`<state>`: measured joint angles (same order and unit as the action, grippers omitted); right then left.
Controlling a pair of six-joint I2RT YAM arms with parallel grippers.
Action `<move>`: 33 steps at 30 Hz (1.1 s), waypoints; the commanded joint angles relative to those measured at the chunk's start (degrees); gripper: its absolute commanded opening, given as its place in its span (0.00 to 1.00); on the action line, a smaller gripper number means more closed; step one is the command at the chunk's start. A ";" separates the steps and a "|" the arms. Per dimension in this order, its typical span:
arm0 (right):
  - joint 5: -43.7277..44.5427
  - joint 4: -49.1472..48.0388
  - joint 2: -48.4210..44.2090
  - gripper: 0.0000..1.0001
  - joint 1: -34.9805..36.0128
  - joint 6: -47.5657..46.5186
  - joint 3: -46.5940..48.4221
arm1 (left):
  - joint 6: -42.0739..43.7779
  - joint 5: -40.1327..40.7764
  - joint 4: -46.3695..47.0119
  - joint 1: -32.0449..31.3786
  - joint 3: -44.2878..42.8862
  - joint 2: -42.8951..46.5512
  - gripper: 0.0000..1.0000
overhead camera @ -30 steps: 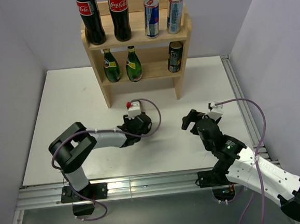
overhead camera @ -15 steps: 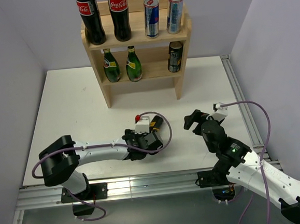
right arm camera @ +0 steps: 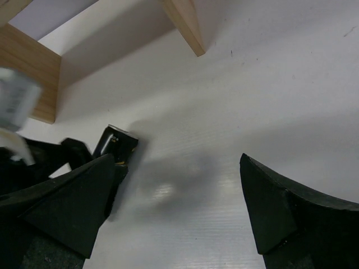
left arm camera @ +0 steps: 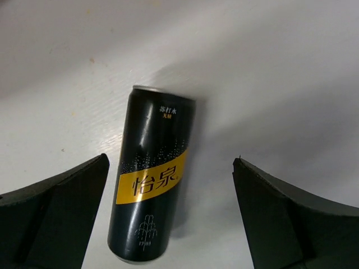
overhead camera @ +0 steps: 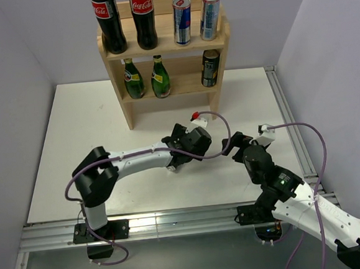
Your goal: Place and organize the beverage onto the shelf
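Observation:
A black can with a yellow band point(left arm camera: 150, 179) lies on its side on the white table. My left gripper point(left arm camera: 171, 162) hangs over it, open, and the can lies nearer the left finger, touching neither. In the top view the left gripper point(overhead camera: 184, 148) covers the can. From the right wrist only the can's end point(right arm camera: 115, 143) shows. My right gripper point(overhead camera: 234, 146) stands open and empty just to the right of it. The wooden shelf point(overhead camera: 216, 43) stands at the back with bottles and cans on both tiers.
Two cola bottles point(overhead camera: 124, 17) and two slim cans point(overhead camera: 195, 16) fill the top tier. Two green bottles point(overhead camera: 145, 78) and a black can point(overhead camera: 210, 68) stand on the lower tier, with a gap between them. The shelf's right leg point(right arm camera: 182, 25) is near the right gripper.
The left gripper has gone from shut to open and swung right and toward the shelf, over the lying can. The right gripper has hardly moved.

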<state>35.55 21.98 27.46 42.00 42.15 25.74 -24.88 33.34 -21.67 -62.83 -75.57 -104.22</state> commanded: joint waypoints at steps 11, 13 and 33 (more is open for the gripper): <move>1.54 -0.01 -0.83 0.99 -0.16 0.56 -0.78 | 8.01 -1.35 -0.57 8.51 4.99 -5.19 0.95; 1.54 -0.18 -0.83 0.99 -0.16 0.65 -0.86 | 8.45 -2.05 1.18 8.51 6.31 -5.46 0.95; 1.54 0.17 0.13 0.99 -0.16 0.92 -0.60 | 3.53 -11.57 6.30 13.78 10.01 -6.18 0.00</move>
<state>35.70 22.11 27.24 42.00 42.57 25.04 -18.13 24.45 -8.86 -49.06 -67.33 -110.32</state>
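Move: The black can lies on its side almost under the open left hand, about 2 cm ahead of it, 5 cm to its left and some 8 cm below. The foot of the shelf's left leg stands roughly 13 cm ahead and 21 cm to that hand's left, the foot of its right leg about 14 cm ahead and 12 cm to the right. From the waiting right hand the can is some 7 cm ahead, 25 cm to the left and 14 cm below. The left fingers come to pinch the lying black can across its sides near the middle. To get there the left hand sinks about 8 cm, going left and down first with a brief roll of some 15 degrees, left side up, then forward about 6 cm as the roll eases out and the fingers close. ##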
